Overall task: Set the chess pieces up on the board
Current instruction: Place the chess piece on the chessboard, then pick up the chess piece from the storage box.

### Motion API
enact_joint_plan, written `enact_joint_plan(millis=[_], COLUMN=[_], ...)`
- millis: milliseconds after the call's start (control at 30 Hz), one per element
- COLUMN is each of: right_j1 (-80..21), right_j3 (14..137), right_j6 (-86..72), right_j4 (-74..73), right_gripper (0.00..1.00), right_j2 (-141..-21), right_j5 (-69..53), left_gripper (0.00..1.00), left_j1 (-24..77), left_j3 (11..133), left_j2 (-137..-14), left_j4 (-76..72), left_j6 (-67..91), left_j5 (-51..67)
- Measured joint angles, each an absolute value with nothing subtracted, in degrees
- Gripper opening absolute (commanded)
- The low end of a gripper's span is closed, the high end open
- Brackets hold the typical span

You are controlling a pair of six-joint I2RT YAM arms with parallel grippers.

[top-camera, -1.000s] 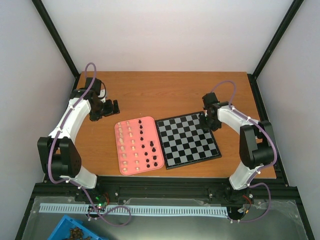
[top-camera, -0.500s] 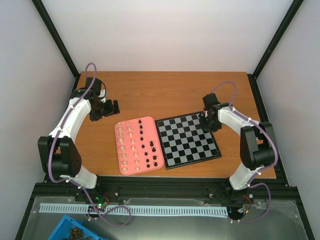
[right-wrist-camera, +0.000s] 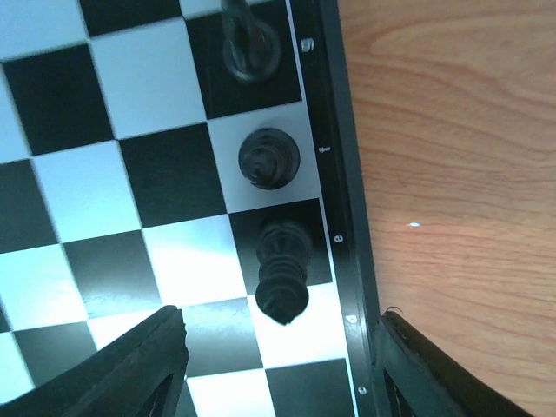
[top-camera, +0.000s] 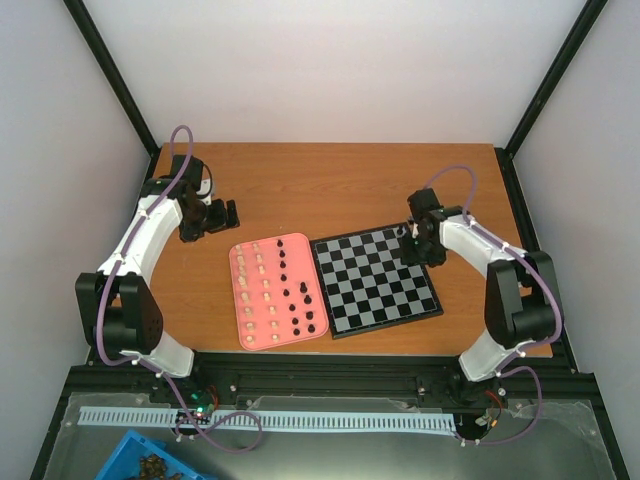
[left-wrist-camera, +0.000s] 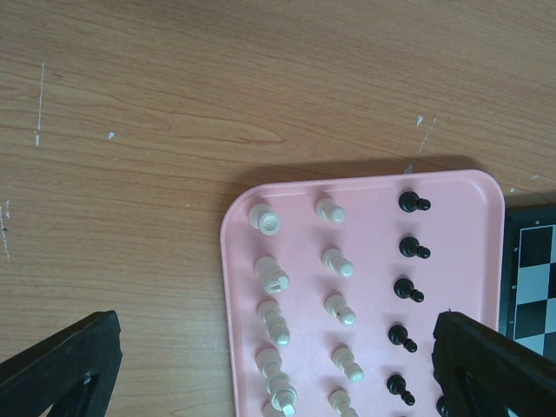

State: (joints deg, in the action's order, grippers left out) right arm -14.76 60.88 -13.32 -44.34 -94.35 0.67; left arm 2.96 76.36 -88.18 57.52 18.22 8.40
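The board [top-camera: 375,282] lies right of centre on the wooden table. My right gripper [top-camera: 412,240] hovers over its far right edge. In the right wrist view this gripper [right-wrist-camera: 280,326] is open. A black piece [right-wrist-camera: 282,261] stands free between the fingers on an edge square of the board [right-wrist-camera: 156,87]. Two more black pieces [right-wrist-camera: 269,158] stand beyond it along the same edge. The pink tray [top-camera: 236,300] holds cream pieces [left-wrist-camera: 271,276] and black pieces [left-wrist-camera: 408,289] in rows. My left gripper [left-wrist-camera: 276,334] hangs open above the tray's far end, holding nothing.
The board's right border [right-wrist-camera: 343,217] runs close to bare wood. A blue bin [top-camera: 150,465] and a white toothed strip [top-camera: 270,420] sit below the table's near edge. Black frame posts rise at the back corners.
My right gripper has opened and let go of the black piece, which now stands on the board's edge square. Its wrist shifted slightly. The left arm has not moved.
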Motion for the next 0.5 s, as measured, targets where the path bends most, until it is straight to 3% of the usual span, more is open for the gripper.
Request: enact_joint_plan(millis=[300,500], right_j1=[-22.4,-35.0], right_j3=[73.0,85.1], right_j6=[-13.3,-13.3], right_j4=[-49.8,-50.3], right_gripper=[0.6,0.62], right_j2=[-90.8,-100.1], right_j5=[3.4,1.9], left_gripper=[1.0,1.0], left_j1=[3.0,3.0], left_j3=[76.4,76.4], left_j2=[-88.2,-88.2], left_j4=[57.5,57.5], left_j6=[18.2,18.2], left_j5=[8.4,8.4])
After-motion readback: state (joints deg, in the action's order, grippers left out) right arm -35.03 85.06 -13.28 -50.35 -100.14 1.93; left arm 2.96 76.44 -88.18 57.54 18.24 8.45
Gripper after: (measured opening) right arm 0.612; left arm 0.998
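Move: The next black chess piece, first in the pink tray's near-side black row, stands some 25 cm to the right hand's left, 5 cm back and 2 cm lower. A black pawn is about 4 cm left of that piece and 1 cm nearer the base; another black piece is 3 cm straight back of it. The piece just set down is about 1 cm ahead of the open right fingers, 2 cm lower. From the left hand the target lies roughly 16 cm right, 15 cm back, 12 cm down. The black piece already released on the board's right edge is left behind: the right hand climbs off it, fingers staying open, then swings left high over the far part of the board towards the tray. It covers about 15 cm left and 9 cm up with a small drift forward, turning some 20 degrees counter-clockwise while the fingertips tilt forward. ##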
